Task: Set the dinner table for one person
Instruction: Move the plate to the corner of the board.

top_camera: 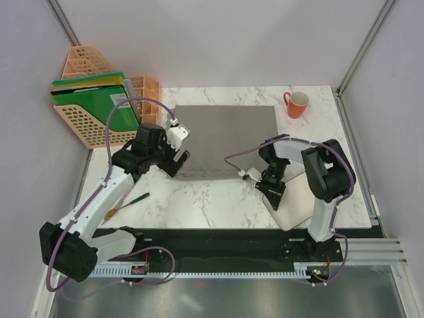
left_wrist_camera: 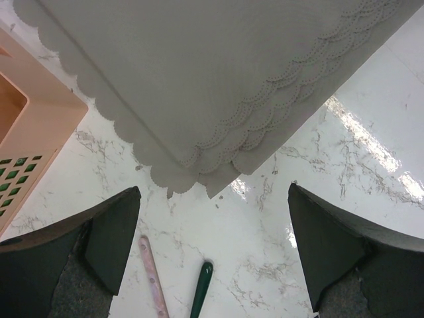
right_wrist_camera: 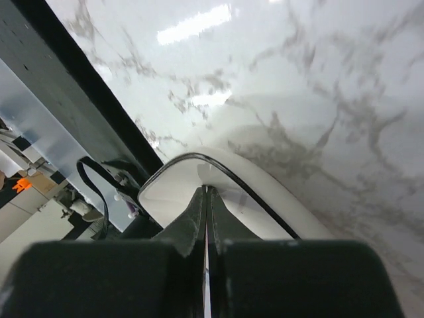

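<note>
The dinner table (top_camera: 212, 199) is a white marble top with grey veins. A grey scallop-edged placemat (top_camera: 225, 139) lies folded at its middle back. My left gripper (top_camera: 180, 147) hovers open over the placemat's near-left corner (left_wrist_camera: 199, 165), with nothing between its fingers (left_wrist_camera: 116, 225). A white rectangular plate (top_camera: 295, 209) with a dark rim line sits at the near right. My right gripper (top_camera: 273, 192) is shut, its tips (right_wrist_camera: 207, 189) down at the plate's (right_wrist_camera: 172, 192) left end; nothing shows between the fingers.
An orange mug (top_camera: 296, 104) stands at the back right corner. An orange mesh rack (top_camera: 86, 122) with green folders (top_camera: 99, 99) sits on the table's back left corner. A green-handled utensil (left_wrist_camera: 201, 291) and a pink handle (left_wrist_camera: 152, 278) lie near the front left.
</note>
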`<action>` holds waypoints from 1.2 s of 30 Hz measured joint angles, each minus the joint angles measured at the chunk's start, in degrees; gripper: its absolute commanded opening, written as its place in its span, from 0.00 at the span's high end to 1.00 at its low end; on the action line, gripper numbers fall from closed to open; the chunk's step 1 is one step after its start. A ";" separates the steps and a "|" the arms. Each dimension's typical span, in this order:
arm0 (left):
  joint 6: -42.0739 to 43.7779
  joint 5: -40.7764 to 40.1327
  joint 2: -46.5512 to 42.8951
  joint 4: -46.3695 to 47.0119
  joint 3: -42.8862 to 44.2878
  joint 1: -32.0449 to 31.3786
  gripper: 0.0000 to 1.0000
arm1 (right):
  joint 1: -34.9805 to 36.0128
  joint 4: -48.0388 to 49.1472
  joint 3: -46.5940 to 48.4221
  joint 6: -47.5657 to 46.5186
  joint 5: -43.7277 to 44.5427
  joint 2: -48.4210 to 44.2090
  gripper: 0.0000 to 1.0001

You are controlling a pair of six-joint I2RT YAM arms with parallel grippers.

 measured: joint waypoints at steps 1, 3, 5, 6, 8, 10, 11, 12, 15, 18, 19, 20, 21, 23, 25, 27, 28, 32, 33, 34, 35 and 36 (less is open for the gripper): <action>0.00 0.00 0.00 0.00 0.00 0.04 0.00 | 1.09 0.07 1.22 0.31 -0.59 0.72 1.00; 0.00 -0.02 0.02 0.00 0.00 0.07 0.00 | 2.69 -0.04 3.58 0.90 -1.49 2.12 1.00; 0.00 -0.02 0.11 0.02 0.00 0.07 0.00 | 4.50 -0.33 6.19 1.51 -2.45 3.87 1.00; 0.00 -0.04 0.15 0.00 0.00 0.07 0.00 | 5.20 -0.55 7.13 1.77 -2.84 4.52 1.00; 0.00 -0.04 0.35 0.00 0.00 0.07 0.00 | 7.21 -1.09 9.44 2.19 -3.67 6.21 1.00; 0.00 -0.09 0.63 0.02 0.00 0.09 0.00 | 9.44 -1.66 11.96 2.80 -4.74 7.96 1.00; 0.00 -0.09 0.76 0.00 0.00 0.09 0.00 | 10.71 -2.03 13.51 3.17 -5.25 8.98 1.00; 0.00 -0.11 0.85 0.00 0.00 0.09 0.00 | 11.74 -2.27 14.69 3.48 -5.68 9.70 1.00; 0.00 -0.13 0.92 0.00 0.00 0.22 0.00 | 15.39 -3.10 20.09 4.39 -7.02 12.72 1.00; 0.00 -0.13 0.92 0.02 0.02 0.72 0.00 | 18.34 -3.89 26.45 5.14 -8.41 16.20 1.00; 0.00 -0.13 0.92 0.00 0.02 0.87 0.00 | 18.93 -3.93 28.13 5.40 -8.72 17.05 1.00; 0.00 -0.13 0.92 0.02 0.04 1.16 0.00 | 19.82 -4.09 30.32 5.70 -9.14 18.23 1.00; 0.00 -0.11 0.92 0.00 0.04 1.46 0.00 | 20.37 -4.35 31.91 5.99 -9.42 19.06 1.00; 0.00 -0.15 0.92 0.00 0.11 2.16 0.00 | 21.51 -5.05 35.93 6.51 -9.99 21.33 1.00; 0.00 -0.24 0.83 0.02 0.15 2.80 0.00 | 22.45 -5.90 39.50 6.95 -10.43 23.23 1.00; 0.04 -0.26 0.66 0.00 0.15 3.21 0.00 | 23.19 -6.43 42.16 7.23 -10.84 24.70 1.00; 0.09 -0.31 0.48 0.00 0.15 3.41 0.00 | 23.58 -6.71 43.52 7.41 -10.99 25.40 1.00; 0.35 -0.35 -0.52 0.00 0.15 4.42 0.00 | 24.74 -6.64 45.40 7.56 -11.37 26.29 1.00; 0.42 -0.37 -0.90 0.00 0.15 4.68 0.00 | 24.94 -6.67 45.40 7.52 -11.43 26.29 1.00; 0.42 -0.39 -1.29 0.00 0.17 4.98 0.00 | 25.11 -6.62 45.33 7.50 -11.43 26.21 1.00; 0.42 -0.37 -1.75 0.00 0.24 5.25 0.00 | 25.29 -6.40 45.13 7.50 -11.37 25.99 1.00; 0.42 -0.37 -2.27 0.02 0.33 5.49 0.00 | 25.40 -5.92 44.72 7.50 -11.30 25.57 1.00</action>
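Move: The plate, already under the closed fingertips of the right hand, lies slantwise with its middle about 11 cm to that hand's right, 4 cm ahead and 1 cm below. The grey board's middle is some 27 cm ahead and 19 cm left; its near right corner is about 12 cm ahead and 5 cm right. The mug stands roughly 48 cm ahead and 17 cm right. From the left hand, the plate's middle is about 50 cm right, 8 cm back and 17 cm lower. Leftward, in one quick sweep of about 21 cm that also gains some 4 cm forward and slows at the end, the right hand drags the plate along below the board's near edge, shut fingertips still inside the rim at its left end and the wrist turning slightly counter-clockwise. The open left hand shifts about 3 cm left and ends slightly higher. ##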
